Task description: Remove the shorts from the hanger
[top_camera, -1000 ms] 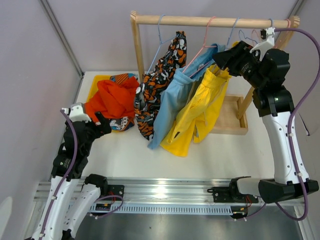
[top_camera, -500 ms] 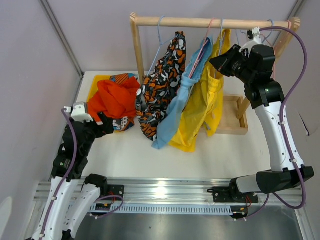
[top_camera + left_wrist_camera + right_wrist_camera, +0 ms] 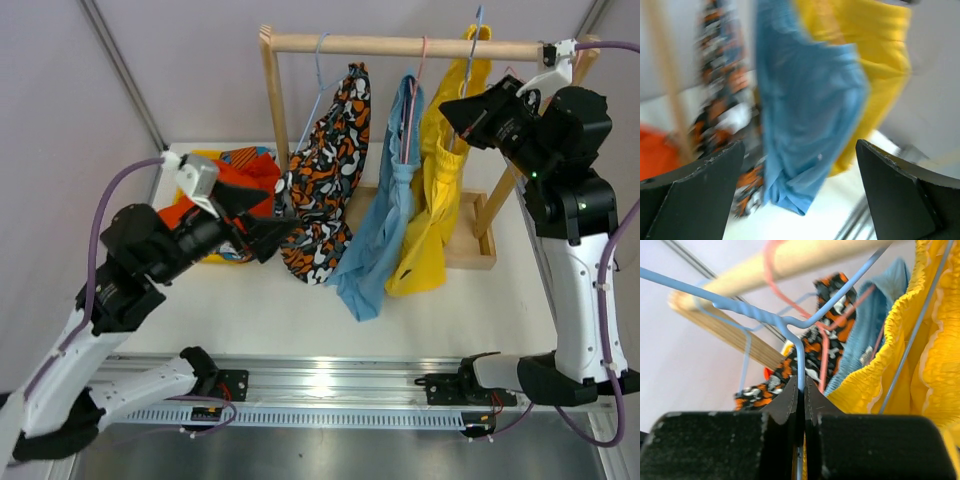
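Note:
Two shorts hang from the wooden rod (image 3: 400, 43): blotch-print (image 3: 338, 165) and light blue (image 3: 385, 235). My right gripper (image 3: 466, 108) is shut on the blue wire hanger (image 3: 799, 357) that carries the yellow shorts (image 3: 920, 370); its hook (image 3: 478, 22) shows above the rod. My left gripper (image 3: 283, 228) is open in the air, facing the light blue shorts (image 3: 807, 115) with nothing between its fingers (image 3: 695, 200). Red-orange shorts (image 3: 245, 180) lie on the table, partly hidden behind that gripper.
The rack stands on a wooden tray base (image 3: 468, 245) with posts at left (image 3: 274, 100) and right (image 3: 500, 205). A pink hanger (image 3: 822, 357) holds the light blue pair. More printed and yellow fabric (image 3: 240, 155) lies at the back left. A metal rail (image 3: 320, 385) runs along the near edge.
My right gripper has shut on the blue hanger and risen, lifting the yellow shorts. The left arm has swung up and rightward toward the hanging shorts.

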Robot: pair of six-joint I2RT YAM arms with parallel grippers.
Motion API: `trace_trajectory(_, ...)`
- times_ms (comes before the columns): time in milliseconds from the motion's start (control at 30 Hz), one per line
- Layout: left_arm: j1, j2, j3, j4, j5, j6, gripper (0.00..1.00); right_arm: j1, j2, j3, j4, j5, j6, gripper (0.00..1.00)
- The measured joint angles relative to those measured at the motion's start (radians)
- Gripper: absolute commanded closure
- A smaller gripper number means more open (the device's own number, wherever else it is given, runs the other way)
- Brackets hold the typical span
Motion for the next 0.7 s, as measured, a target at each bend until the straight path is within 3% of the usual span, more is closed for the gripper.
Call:
trace_trajectory(100, -0.214, 0.129, 0.107, 0.066, -0.024, 0.034, 0.01, 0.001, -0.027, 0.021, -0.037, -0.005, 0.016, 1.00)
trace_trajectory(200, -0.343, 0.251, 0.130, 0.134, -0.037, 0.049, 0.01, 0.002, -0.045, 0.018, -0.056, -0.006, 0.029, 1.00)
trace_trajectory(467, -0.518, 0.597, 0.174, 0.254, -0.061, 0.058, 0.01, 0.006, -0.134, -0.056, -0.050, -0.006, 0.061, 1.00)
trace_trajectory(700, -0.595, 0.718, 0.258, 0.294, -0.085, 0.066, 0.01, 0.006, -0.165, -0.071, -0.056, -0.007, 0.066, 1.00)
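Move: Off to the left hand's right, about 29 cm away, the yellow shorts' middle hangs some 14 cm farther out and 10 cm lower. From that same hand, the light blue shorts hang about 20 cm right, 12 cm ahead and the black-orange shorts about 11 cm right, 15 cm ahead, both around 12 cm lower. From the right hand, the yellow shorts hang about 20 cm below, 2 cm ahead and 1 cm left; the rail is roughly 12 cm straight ahead and 5 cm higher. Sweeping about 28 cm to the right in front of the hanging shorts, the left hand comes towards the yellow pair, rising slightly and then sinking while easing back some 6 cm; it turns about 30 degrees clockwise, fingers wide open. The right hand keeps its pinch on the blue hanger's wire and draws it about 6 cm back from the rail. ##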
